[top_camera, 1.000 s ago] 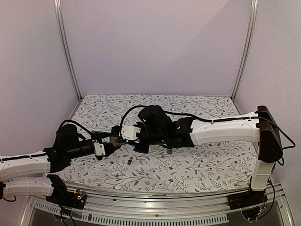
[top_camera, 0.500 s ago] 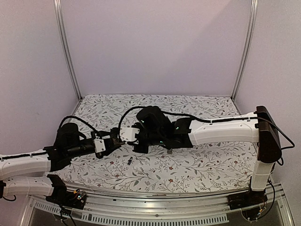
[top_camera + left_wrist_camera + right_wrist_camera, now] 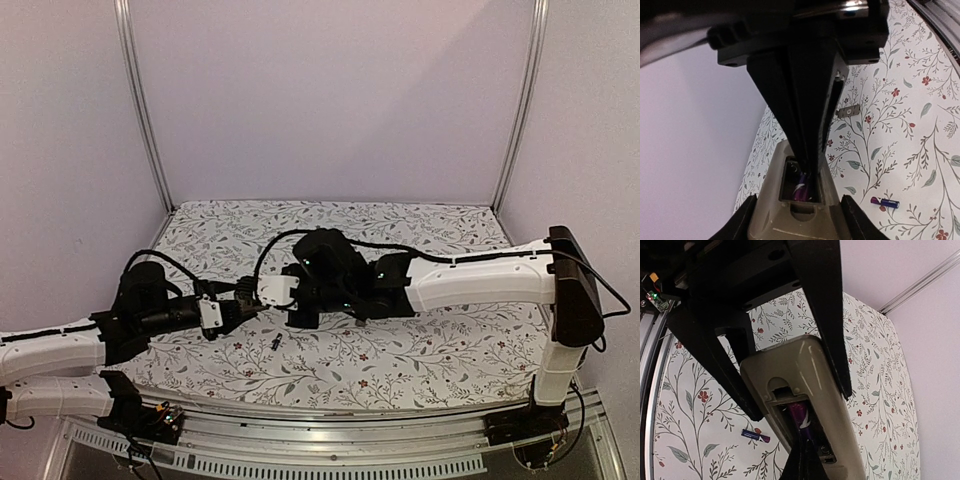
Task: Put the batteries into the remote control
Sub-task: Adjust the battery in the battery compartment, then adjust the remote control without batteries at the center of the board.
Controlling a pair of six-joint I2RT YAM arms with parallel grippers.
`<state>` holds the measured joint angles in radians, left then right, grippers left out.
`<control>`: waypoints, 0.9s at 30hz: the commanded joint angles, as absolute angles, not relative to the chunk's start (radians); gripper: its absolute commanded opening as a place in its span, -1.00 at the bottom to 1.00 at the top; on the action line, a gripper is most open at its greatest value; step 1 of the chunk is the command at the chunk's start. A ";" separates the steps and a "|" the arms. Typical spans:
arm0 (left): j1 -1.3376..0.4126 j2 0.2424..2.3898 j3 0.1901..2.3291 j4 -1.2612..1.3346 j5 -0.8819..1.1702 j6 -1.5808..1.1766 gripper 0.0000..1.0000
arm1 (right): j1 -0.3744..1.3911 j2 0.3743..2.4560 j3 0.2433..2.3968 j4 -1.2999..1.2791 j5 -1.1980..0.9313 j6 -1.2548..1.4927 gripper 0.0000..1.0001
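My left gripper (image 3: 801, 217) is shut on the remote control (image 3: 790, 220), which it holds back-up above the table with the dark battery recess (image 3: 797, 182) open. One purple battery (image 3: 802, 415) lies inside the recess. My right gripper (image 3: 805, 460) is shut, and its closed tips reach into the recess and touch that battery. A second battery (image 3: 885, 202) lies loose on the floral tabletop beside the remote; it also shows in the top view as a battery (image 3: 275, 343). The two grippers meet at the remote control (image 3: 272, 290) at the table's left centre.
A small grey metallic piece (image 3: 848, 111) lies on the floral cloth beyond the remote. Purple walls and metal corner posts (image 3: 145, 120) enclose the table. The metal rail (image 3: 330, 462) runs along the near edge.
The right gripper's jaws have closed from a slight gap to fully shut at the recess. Both grippers and the remote shifted only slightly. The loose battery has not moved.
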<state>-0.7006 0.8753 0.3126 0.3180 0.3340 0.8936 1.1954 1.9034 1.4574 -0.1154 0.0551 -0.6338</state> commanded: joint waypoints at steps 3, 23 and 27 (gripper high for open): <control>-0.747 0.870 0.316 0.371 0.436 0.925 -1.00 | 1.176 1.781 1.384 -0.020 0.012 -0.609 -0.87; -0.746 1.214 0.394 0.451 0.209 1.260 -1.00 | 1.049 1.603 1.029 0.089 0.107 -0.298 -0.45; -0.748 1.330 0.455 0.465 0.189 1.388 -1.00 | 1.036 1.559 0.928 0.132 0.158 -0.268 -0.45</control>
<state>-0.7338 1.2457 0.3862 0.4107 0.2218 1.2304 1.0462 1.6161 1.0012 0.0780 0.0925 -0.3328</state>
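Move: The right hand's shut fingertips are already in the remote's open compartment, with the seated battery right at them, about 1 cm below. The loose battery lies on the table some 17 cm below, 3 cm back and 1 cm right; the battery cover is at that same depth, 20 cm right and 2 cm ahead. From the left hand gripping the remote, the seated battery is about 4 cm right, 2 cm ahead and 1 cm down. Right fingertips lift off the battery, part slightly and swing 11 cm right; left hand lowers the remote 7 cm. ##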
